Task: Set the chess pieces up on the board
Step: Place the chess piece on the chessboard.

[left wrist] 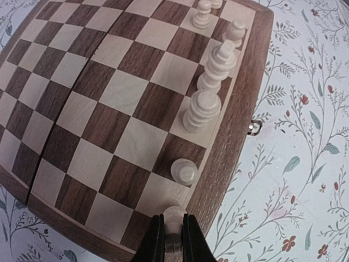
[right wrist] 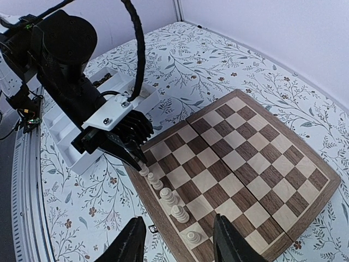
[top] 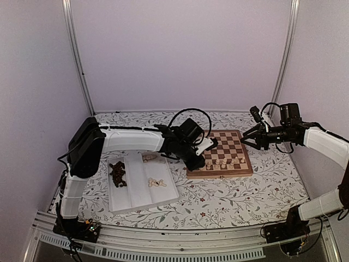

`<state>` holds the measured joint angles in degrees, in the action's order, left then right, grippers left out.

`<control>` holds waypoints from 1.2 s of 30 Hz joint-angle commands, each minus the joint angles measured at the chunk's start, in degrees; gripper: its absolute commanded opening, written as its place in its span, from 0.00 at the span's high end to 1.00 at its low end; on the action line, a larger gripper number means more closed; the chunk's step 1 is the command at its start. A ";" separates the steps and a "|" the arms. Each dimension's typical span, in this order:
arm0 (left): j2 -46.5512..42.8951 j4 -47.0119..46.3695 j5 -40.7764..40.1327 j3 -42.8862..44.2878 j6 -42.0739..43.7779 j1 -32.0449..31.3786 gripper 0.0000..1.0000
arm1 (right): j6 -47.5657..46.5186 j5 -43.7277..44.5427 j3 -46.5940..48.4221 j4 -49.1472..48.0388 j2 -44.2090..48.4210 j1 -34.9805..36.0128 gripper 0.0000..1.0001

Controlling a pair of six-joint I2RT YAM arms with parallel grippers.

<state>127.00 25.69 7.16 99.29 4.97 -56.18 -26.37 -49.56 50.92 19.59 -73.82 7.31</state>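
Note:
The board (top: 229,143) lies right of centre, and its rim shows in the left wrist view (left wrist: 234,136). Several cream chess pieces (top: 223,162) stand in a row along its near edge; they also show in the left wrist view (left wrist: 200,109) and the right wrist view (right wrist: 172,197). My left gripper (left wrist: 173,234) is shut on a cream piece (left wrist: 174,214) at the board's near-left corner square, beside another small cream piece (left wrist: 184,171). My right gripper (right wrist: 180,243) is open and empty, held above the board's right side (top: 250,137).
A white three-compartment tray (top: 136,196) lies left of the board. It holds dark brown pieces (top: 117,173) in its left compartment and a few cream pieces (top: 156,183) further right. The floral tablecloth surrounds both. A metal latch (left wrist: 252,127) sticks out from the board's rim.

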 commanded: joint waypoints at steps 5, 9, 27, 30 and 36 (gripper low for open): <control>1.80 0.25 -0.73 2.29 0.99 -0.83 0.93 | -0.85 0.43 -0.47 -0.07 -0.27 -0.13 0.54; 2.21 0.25 -1.13 2.70 1.22 -0.83 0.92 | -1.03 0.34 -0.47 -0.08 -0.31 -0.11 0.54; 4.07 0.35 -2.63 4.64 1.26 -0.82 0.74 | -1.47 -0.14 -0.21 0.51 -1.04 -0.17 0.54; 3.92 0.33 -3.06 4.60 1.13 -0.94 0.67 | -1.66 -0.27 -0.12 0.62 -1.22 -0.19 0.54; 1.68 1.64 -2.29 3.76 1.41 -1.64 0.58 | -1.84 -0.36 -0.11 0.86 -1.32 -0.13 0.54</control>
<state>130.54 25.89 4.32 102.52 6.00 -56.36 -27.46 -49.60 50.94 19.66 -74.43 7.33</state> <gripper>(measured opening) 0.393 0.459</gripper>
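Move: The left hand holds a light chess piece low over the near edge of the board. The light square it is meant for, second from the near-left corner, lies about 1 cm ahead, 1 cm to the right and some 4 cm below. Level with that square along the near row, a short round-topped piece stands about 4 cm to the hand's right and a taller piece about 7 cm to its right. From the waiting right hand the square is roughly 19 cm left, level in reach, 17 cm below. Easing down and forward, each by only about 1 cm, with a slight drift right towards the short round-topped piece, the left hand brings the held piece onto its light square. In the last part of the move the fingers, pinching at first, spread to over a third of their range and let go of it, staying low on either side; the wrist hardly turns. ##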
